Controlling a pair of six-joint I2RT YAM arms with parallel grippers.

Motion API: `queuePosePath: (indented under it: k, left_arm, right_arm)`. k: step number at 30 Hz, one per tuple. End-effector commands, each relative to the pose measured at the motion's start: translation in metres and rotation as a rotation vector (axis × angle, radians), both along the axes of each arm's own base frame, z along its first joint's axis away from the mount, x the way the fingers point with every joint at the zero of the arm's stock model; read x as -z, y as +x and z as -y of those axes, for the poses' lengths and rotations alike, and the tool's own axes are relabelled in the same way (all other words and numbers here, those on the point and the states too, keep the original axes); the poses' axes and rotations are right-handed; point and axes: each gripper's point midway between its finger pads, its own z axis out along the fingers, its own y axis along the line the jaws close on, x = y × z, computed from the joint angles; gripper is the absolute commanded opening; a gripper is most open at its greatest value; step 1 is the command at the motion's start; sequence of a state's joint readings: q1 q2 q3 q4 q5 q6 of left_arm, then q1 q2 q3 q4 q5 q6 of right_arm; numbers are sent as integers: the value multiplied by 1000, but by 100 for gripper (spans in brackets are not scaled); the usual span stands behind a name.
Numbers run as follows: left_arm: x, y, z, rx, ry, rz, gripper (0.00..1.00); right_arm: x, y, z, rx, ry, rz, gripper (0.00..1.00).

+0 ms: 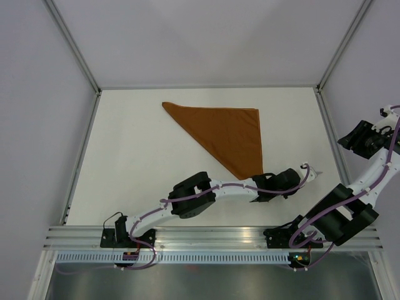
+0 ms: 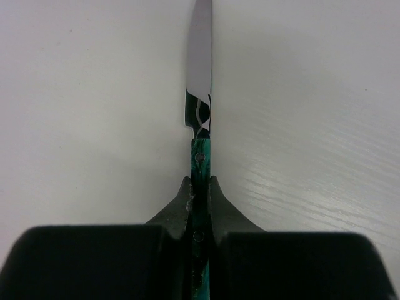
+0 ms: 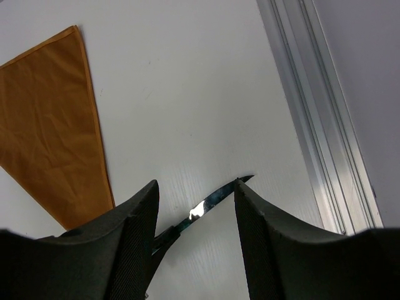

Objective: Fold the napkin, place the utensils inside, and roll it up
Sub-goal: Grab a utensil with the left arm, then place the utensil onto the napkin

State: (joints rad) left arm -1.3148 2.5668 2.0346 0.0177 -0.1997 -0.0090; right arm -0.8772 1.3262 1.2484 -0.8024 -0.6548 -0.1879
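Observation:
The rust-orange napkin (image 1: 228, 134) lies folded into a triangle on the white table, its point toward the near right; it also shows in the right wrist view (image 3: 50, 125). My left gripper (image 1: 300, 177) reaches right past that point and is shut on the teal handle of the knife (image 2: 201, 156), the only one of the utensils in view. The silver blade (image 1: 317, 172) sticks out ahead of the jaws (image 2: 200, 185), just over the table. My right gripper (image 1: 353, 140) hangs high at the right edge, open (image 3: 195, 187), looking down on the knife (image 3: 206, 203).
An aluminium rail (image 3: 325, 156) runs along the table's right edge, close to the knife's tip. Frame posts (image 1: 78, 50) stand at the back corners, and a slotted rail (image 1: 206, 236) carries the arm bases at the front.

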Motion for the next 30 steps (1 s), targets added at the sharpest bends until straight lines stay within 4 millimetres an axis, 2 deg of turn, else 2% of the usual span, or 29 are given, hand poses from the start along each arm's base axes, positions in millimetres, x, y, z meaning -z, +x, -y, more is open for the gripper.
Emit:
queuePosePath:
  k: [1,7,14,16,17,20,25,26,27,28,29,30]
  left_arm:
    - [-71,4,12,32,-108,40,2]
    - [-118,4,15,45,-193,53,2]
    - [-154,8,11,22,-263,38,2]
    - [-159,16,4,-20,-272,29,2]
    - [-168,22,-2,-56,-284,36,2]
    - [-171,34,-18,-149,-297,6,2]
    - [-183,71,-70,-450,-356,-55,2]
    - [-177,82,-85,-526,-349,-51,2]
    - [-172,84,-94,-576,-350,-80,2]
    - [-179,89,-104,-621,-368,-83,2]
    - [-171,96,-120,-690,-348,-69,2]
    - [-177,99,-129,-738,-376,-85,2]
  right_arm:
    - [-11,-1,-3,-8,-21,35,57]
    - [-10,-1,-2,-5,-26,40,57]
    - [-9,-1,0,-7,-42,38,57]
    - [-11,1,0,-9,-46,46,57]
    - [-12,1,1,-10,-48,47,57]
    - [-13,4,3,-19,-53,51,57]
    - [-14,12,8,-50,-43,58,57]
    - [-11,13,9,-59,-38,51,57]
    - [-14,15,9,-67,-39,57,57]
    - [-13,16,8,-78,-39,56,57]
    - [-12,18,8,-88,-41,52,57]
    - [-12,21,5,-102,-50,46,57]
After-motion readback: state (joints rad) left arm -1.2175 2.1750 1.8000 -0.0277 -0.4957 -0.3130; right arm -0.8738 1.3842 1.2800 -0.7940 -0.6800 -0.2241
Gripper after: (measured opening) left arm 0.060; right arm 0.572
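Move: The left fingers are already shut on the knife's handle, with its middle about 5 cm to the right and 2 cm ahead of them, roughly level. The folded napkin's middle is some 22 cm ahead and 25 cm left, just below hand height, and its near corner is about 5 cm back and 10 cm left. From the raised right hand, the napkin's middle lies about 15 cm ahead, 38 cm left and 20 cm below. Keeping its pinch on the handle, the left hand lifts the knife almost straight up off the table, slowly at first and then fast, for about 11 cm. Still rising slightly, it then swings forward and left some 12 cm towards the napkin's right-hand edge, turning roughly 30 degrees counter-clockwise as the fingertips tip up a little and the blade comes round to point more forward. ##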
